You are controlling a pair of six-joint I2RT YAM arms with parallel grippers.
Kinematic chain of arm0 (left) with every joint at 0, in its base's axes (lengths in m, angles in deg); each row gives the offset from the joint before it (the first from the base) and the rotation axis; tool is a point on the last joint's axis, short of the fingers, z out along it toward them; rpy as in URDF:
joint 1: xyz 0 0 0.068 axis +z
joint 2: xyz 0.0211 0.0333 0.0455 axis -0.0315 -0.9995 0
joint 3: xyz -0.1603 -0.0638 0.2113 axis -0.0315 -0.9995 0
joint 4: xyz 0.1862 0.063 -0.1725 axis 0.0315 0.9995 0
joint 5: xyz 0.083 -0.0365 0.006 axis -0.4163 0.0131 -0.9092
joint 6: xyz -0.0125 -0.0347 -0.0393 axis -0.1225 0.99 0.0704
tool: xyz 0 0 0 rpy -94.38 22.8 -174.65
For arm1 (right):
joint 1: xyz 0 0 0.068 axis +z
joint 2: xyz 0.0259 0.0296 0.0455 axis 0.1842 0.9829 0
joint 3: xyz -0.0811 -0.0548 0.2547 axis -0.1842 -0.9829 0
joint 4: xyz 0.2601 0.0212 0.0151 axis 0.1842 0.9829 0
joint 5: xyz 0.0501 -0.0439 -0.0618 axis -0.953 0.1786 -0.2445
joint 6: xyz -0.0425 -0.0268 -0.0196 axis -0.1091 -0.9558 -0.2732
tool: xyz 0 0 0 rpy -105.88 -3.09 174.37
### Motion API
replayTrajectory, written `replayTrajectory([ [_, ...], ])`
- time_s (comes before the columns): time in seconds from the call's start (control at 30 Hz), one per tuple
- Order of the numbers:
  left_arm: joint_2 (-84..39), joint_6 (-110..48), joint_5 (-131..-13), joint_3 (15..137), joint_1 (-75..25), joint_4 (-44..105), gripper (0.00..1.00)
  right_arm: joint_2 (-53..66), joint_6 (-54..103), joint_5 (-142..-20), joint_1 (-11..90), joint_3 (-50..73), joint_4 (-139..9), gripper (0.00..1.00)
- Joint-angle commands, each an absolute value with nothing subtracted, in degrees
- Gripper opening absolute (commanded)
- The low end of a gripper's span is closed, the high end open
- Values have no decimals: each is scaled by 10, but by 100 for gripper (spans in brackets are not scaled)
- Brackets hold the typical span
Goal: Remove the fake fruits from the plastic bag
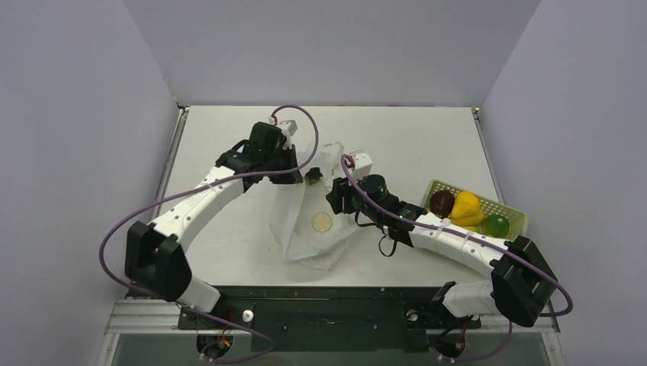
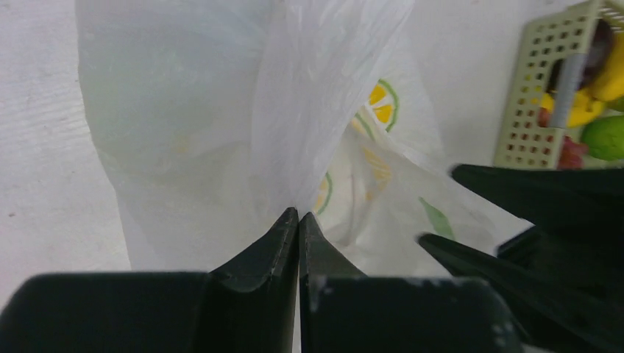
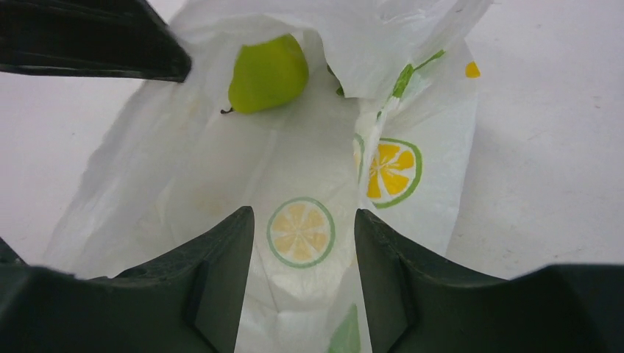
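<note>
The plastic bag (image 1: 320, 229) lies crumpled in the middle of the table, white with lemon-slice logos. A green pear (image 3: 268, 73) rests in its open mouth, and the top view shows another item as a dark spot (image 1: 313, 177). My left gripper (image 1: 303, 174) is at the bag's left edge. In the left wrist view its jaws (image 2: 299, 213) are shut on a fold of the bag film (image 2: 221, 110). My right gripper (image 3: 304, 220) hovers open just above the bag (image 3: 294, 162), with a lemon logo showing between its fingers and nothing in them.
A pale yellow-green perforated basket (image 1: 505, 207) sits at the right, behind my right arm. It holds a dark purple fruit (image 1: 442, 202), a yellow lumpy one (image 1: 465, 207) and a green lime (image 1: 496, 226). Grey walls enclose the table on three sides.
</note>
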State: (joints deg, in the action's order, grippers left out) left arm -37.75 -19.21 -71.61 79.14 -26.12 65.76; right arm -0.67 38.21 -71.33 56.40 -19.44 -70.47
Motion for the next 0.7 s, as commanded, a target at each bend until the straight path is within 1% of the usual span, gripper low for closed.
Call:
replayTrajectory([
  [0.0, -237, -119, -661, 762, -274, 598, 0, 29, 416, -773, 564, -196, -777, 49],
  [0.07, -213, -109, -674, 746, -272, 589, 0, 60, 434, -801, 564, -189, -793, 49],
  [0.1, -210, -108, -688, 742, -270, 593, 2, 70, 442, -807, 566, -184, -800, 49],
  [0.13, -208, -106, -693, 737, -264, 598, 14, 90, 457, -819, 567, -183, -820, 49],
  [0.2, -209, -109, -697, 734, -251, 613, 26, 120, 480, -838, 569, -174, -844, 50],
  [0.27, -205, -122, -704, 732, -238, 626, 32, 146, 498, -846, 573, -163, -861, 50],
  [0.33, -192, -135, -710, 729, -228, 636, 36, 164, 509, -845, 577, -154, -861, 52],
  [0.4, -178, -144, -715, 722, -221, 649, 38, 175, 508, -831, 583, -142, -839, 55],
  [0.43, -173, -145, -716, 714, -219, 652, 38, 176, 506, -820, 584, -141, -814, 59],
  [0.47, -165, -144, -719, 709, -219, 657, 40, 174, 496, -802, 587, -143, -804, 60],
  [0.5, -159, -143, -720, 698, -219, 661, 41, 167, 481, -794, 588, -144, -783, 72],
  [0.57, -151, -132, -723, 677, -218, 670, 42, 149, 450, -779, 590, -155, -757, 83],
  [0.67, -137, -121, -711, 645, -220, 671, 42, 114, 401, -765, 595, -184, -723, 85],
])
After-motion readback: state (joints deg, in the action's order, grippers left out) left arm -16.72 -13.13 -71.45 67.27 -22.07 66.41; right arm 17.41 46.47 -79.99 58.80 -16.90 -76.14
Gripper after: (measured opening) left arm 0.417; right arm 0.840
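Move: The green pear lies inside the bag, some 11 cm ahead of the right hand, 11 cm to its left and 10 cm below. The dark fruit, partly hidden by a fold, is about 4 cm beyond the pear and 4 cm right of it. The lemon slice printed on the bag's floor is level with the right hand, about 4 cm left and 12 cm down. From the left hand the pear is roughly 4 cm ahead, 2 cm left and 9 cm below. Still pinching the bag's far-left rim, the left hand hoists it about 10 cm while drawing back a little, then its fingers part and let go; it sinks halfway down again, easing left and back. The right hand meanwhile dips about 8 cm and goes some 5 cm left into the bag, fingers tipping some 15 degrees further down and spreading wide late on. ##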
